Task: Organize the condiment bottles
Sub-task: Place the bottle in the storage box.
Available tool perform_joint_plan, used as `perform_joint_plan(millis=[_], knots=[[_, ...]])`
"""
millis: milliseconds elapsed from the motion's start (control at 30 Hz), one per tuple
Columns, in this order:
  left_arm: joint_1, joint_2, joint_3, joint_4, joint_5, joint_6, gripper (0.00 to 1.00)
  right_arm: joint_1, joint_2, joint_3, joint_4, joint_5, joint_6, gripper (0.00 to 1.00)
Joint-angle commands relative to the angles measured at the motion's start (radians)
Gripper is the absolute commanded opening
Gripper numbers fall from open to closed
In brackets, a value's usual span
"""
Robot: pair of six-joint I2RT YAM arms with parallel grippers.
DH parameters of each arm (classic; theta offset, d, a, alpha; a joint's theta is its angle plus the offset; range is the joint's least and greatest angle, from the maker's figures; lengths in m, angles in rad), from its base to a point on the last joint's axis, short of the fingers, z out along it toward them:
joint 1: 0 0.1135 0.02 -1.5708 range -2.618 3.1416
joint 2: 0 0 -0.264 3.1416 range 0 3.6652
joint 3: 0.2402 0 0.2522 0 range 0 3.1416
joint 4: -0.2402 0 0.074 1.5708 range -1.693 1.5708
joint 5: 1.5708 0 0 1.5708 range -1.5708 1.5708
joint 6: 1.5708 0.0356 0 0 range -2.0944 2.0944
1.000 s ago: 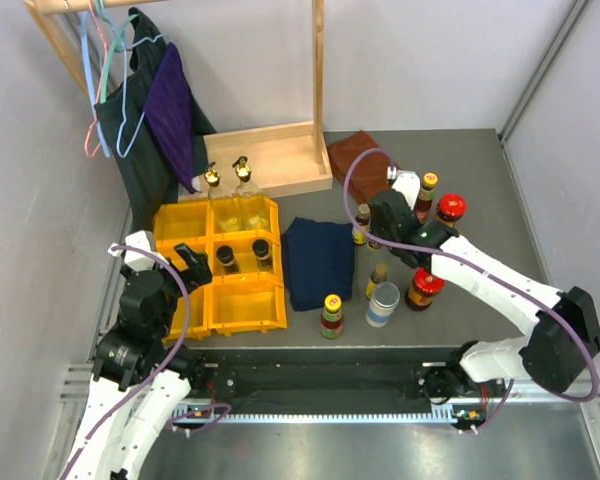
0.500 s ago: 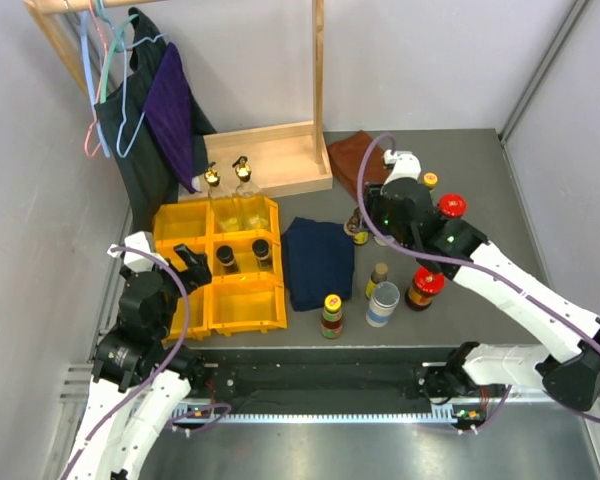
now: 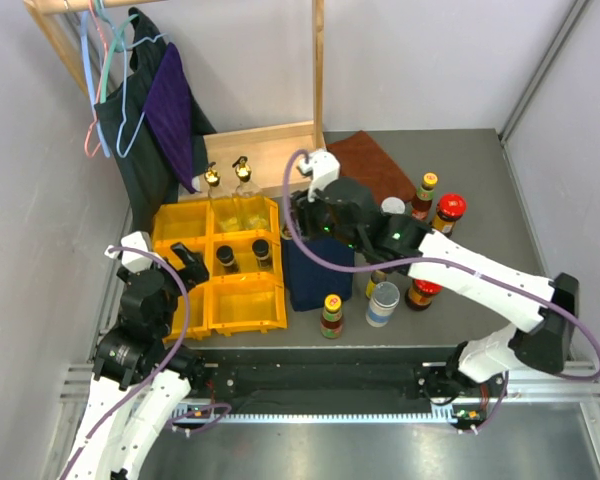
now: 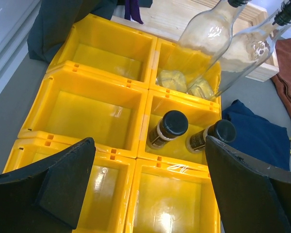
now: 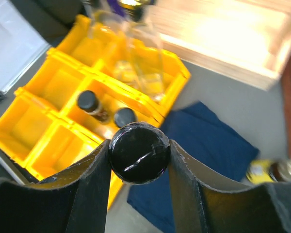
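My right gripper (image 5: 139,146) is shut on the black cap of a dark bottle (image 5: 139,154). It hangs over the blue cloth's left edge beside the yellow bins (image 3: 175,222); in the top view the right gripper (image 3: 298,215) hides that bottle. Two black-capped bottles (image 4: 169,127) (image 4: 218,132) stand in the middle right bin. Two clear gold-topped bottles (image 3: 212,180) (image 3: 242,170) stand in the back right bin. Over the near left bins my left gripper (image 3: 185,262) is open and holds nothing. Yellow-capped bottles (image 3: 331,312) (image 3: 425,192), red-lidded jars (image 3: 450,210) (image 3: 423,290) and a white-lidded jar (image 3: 384,300) stand on the table at right.
A folded blue cloth (image 3: 315,280) lies between the bins and the loose bottles. Behind it are a brown cloth (image 3: 375,165) and a wooden rack base (image 3: 270,160). Clothes on hangers (image 3: 160,110) hang at the back left, over the bins' far corner.
The right arm has swung left from among the loose bottles to the blue cloth's left edge, carrying the black-capped bottle. The left arm has not moved.
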Motion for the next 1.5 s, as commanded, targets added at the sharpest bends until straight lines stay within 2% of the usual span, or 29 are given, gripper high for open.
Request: perform_joint_plan(millis=[0,200,567,1067,1233,1467], knots=[[0.004,0.002,-0.005,0.018,-0.055,-0.036,0.99,0.06,0.09,0.132,0.091,-0.047,-0.069,0.0],[0.004,0.004,-0.008,0.013,-0.085,-0.05,0.99,0.092,0.297,0.335,-0.013,-0.075,-0.045,0.0],[0.004,-0.012,-0.008,0.005,-0.111,-0.055,0.99,0.112,0.526,0.482,-0.068,-0.113,-0.034,0.0],[0.004,-0.018,0.0,-0.005,-0.127,-0.055,0.99,0.111,0.679,0.548,-0.084,-0.091,-0.056,0.0],[0.004,-0.072,0.011,-0.041,-0.204,-0.098,0.99,0.111,0.719,0.551,-0.081,-0.078,-0.056,0.0],[0.004,-0.162,-0.005,-0.025,-0.23,-0.095,0.99,0.112,0.75,0.545,-0.079,-0.067,-0.063,0.0]])
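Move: The right gripper already holds a small black-capped bottle. Its goal, the storage box's middle right-hand compartment, lies about 15 cm left, 3 cm ahead and 19 cm below. Two black-capped bottles stand there, one 20 cm left, the other 11 cm left, both 3 to 4 cm ahead; glass bottles fill the compartment beyond, 14 cm ahead, 16 cm left. From the left gripper, that compartment is some 9 cm ahead, 10 cm right and 15 cm below. Carry the gripped bottle left with the right gripper, nearly level past the dark cloth, then curve down into the compartment, about 15 cm left and 17 cm down in all, slowing briefly partway down. Tip the fingers roughly 20 degrees steeper and keep them closed, aiming just behind the gap between the standing bottles. Let the open left gripper ease left, finally also back and up. ##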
